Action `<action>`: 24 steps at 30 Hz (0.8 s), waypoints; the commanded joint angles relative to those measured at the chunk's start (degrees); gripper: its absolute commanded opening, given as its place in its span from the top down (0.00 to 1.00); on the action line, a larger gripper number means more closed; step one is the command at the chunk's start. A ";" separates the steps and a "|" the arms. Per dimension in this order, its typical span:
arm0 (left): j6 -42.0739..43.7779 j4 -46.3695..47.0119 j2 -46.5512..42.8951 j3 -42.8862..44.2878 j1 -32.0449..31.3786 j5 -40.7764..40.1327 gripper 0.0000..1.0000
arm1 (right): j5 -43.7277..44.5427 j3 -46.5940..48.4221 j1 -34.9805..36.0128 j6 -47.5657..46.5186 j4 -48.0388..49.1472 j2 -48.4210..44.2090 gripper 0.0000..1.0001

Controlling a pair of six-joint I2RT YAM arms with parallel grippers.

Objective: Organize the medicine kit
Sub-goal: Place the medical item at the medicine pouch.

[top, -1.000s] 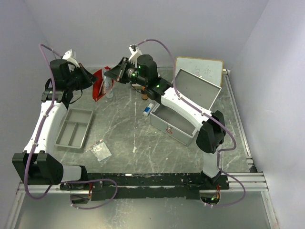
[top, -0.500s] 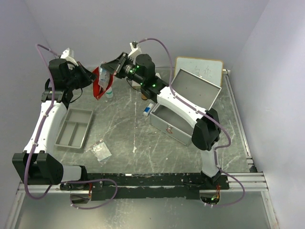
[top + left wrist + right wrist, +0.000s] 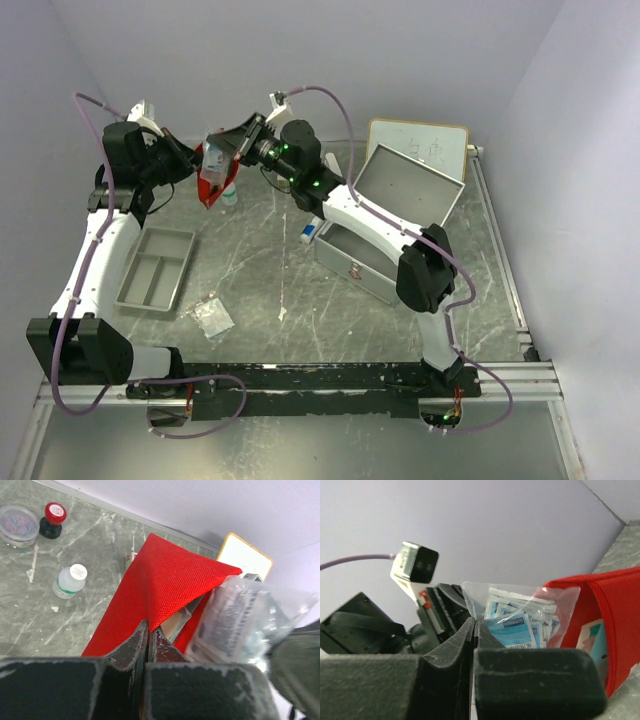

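The medicine kit (image 3: 372, 262), a silver case, stands at the right with its lid (image 3: 410, 187) open. My left gripper (image 3: 149, 630) is shut on an edge of a flat red pouch (image 3: 165, 580), holding it up at the back left (image 3: 207, 184). My right gripper (image 3: 474, 625) is shut on a clear plastic bag of blue sachets (image 3: 520, 615). The bag (image 3: 214, 156) sits at the pouch's open mouth (image 3: 610, 615), right beside the left gripper (image 3: 190, 163). Some flat packets show inside the pouch.
A grey divided tray (image 3: 155, 268) lies at the left, with a small clear bag (image 3: 212, 314) in front of it. A white bottle (image 3: 70, 581), a red-topped stamp (image 3: 52, 517) and a tub of clips (image 3: 17, 520) stand below the pouch. A whiteboard (image 3: 418, 145) leans behind the case.
My right arm has reached further left with the bag, bringing it from beside the pouch up to its mouth. The left arm keeps the pouch raised, shifted slightly.
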 commanded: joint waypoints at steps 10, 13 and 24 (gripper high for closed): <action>-3.78 3.37 0.81 4.29 0.39 4.87 0.93 | 0.79 -3.01 0.99 1.14 7.52 3.05 1.00; -4.29 3.54 0.89 3.86 0.39 5.33 0.93 | 0.67 -1.15 1.02 0.71 7.02 3.53 1.00; -3.51 2.97 1.24 4.97 0.39 5.06 0.93 | 5.84 1.77 1.46 -9.83 -17.59 -0.43 1.00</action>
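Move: Over the far left part of the table, the right hand holds the clear bag of packets. The medicine pouch's mouth lies about 4 cm ahead of this hand, 5 cm to its left and 8 cm below. On the table, some 36 cm down, the white-capped bottle stands about 10 cm ahead and 8 cm left, the white carton roughly 14 cm ahead and 9 cm right. From the left hand, the mouth is about 3 cm ahead, 4 cm right and just below. Lowering the clear bag about 5 cm into the mouth of the red pouch, the right hand sinks quickly, edges a little left towards the left hand, then dips again with its fingertips tipping down nearly 10 degrees, fingers still shut on the bag. Meanwhile the left hand keeps its pinch on the pouch's edge and lifts it roughly 2 cm, shifting slightly right, then holds still. ##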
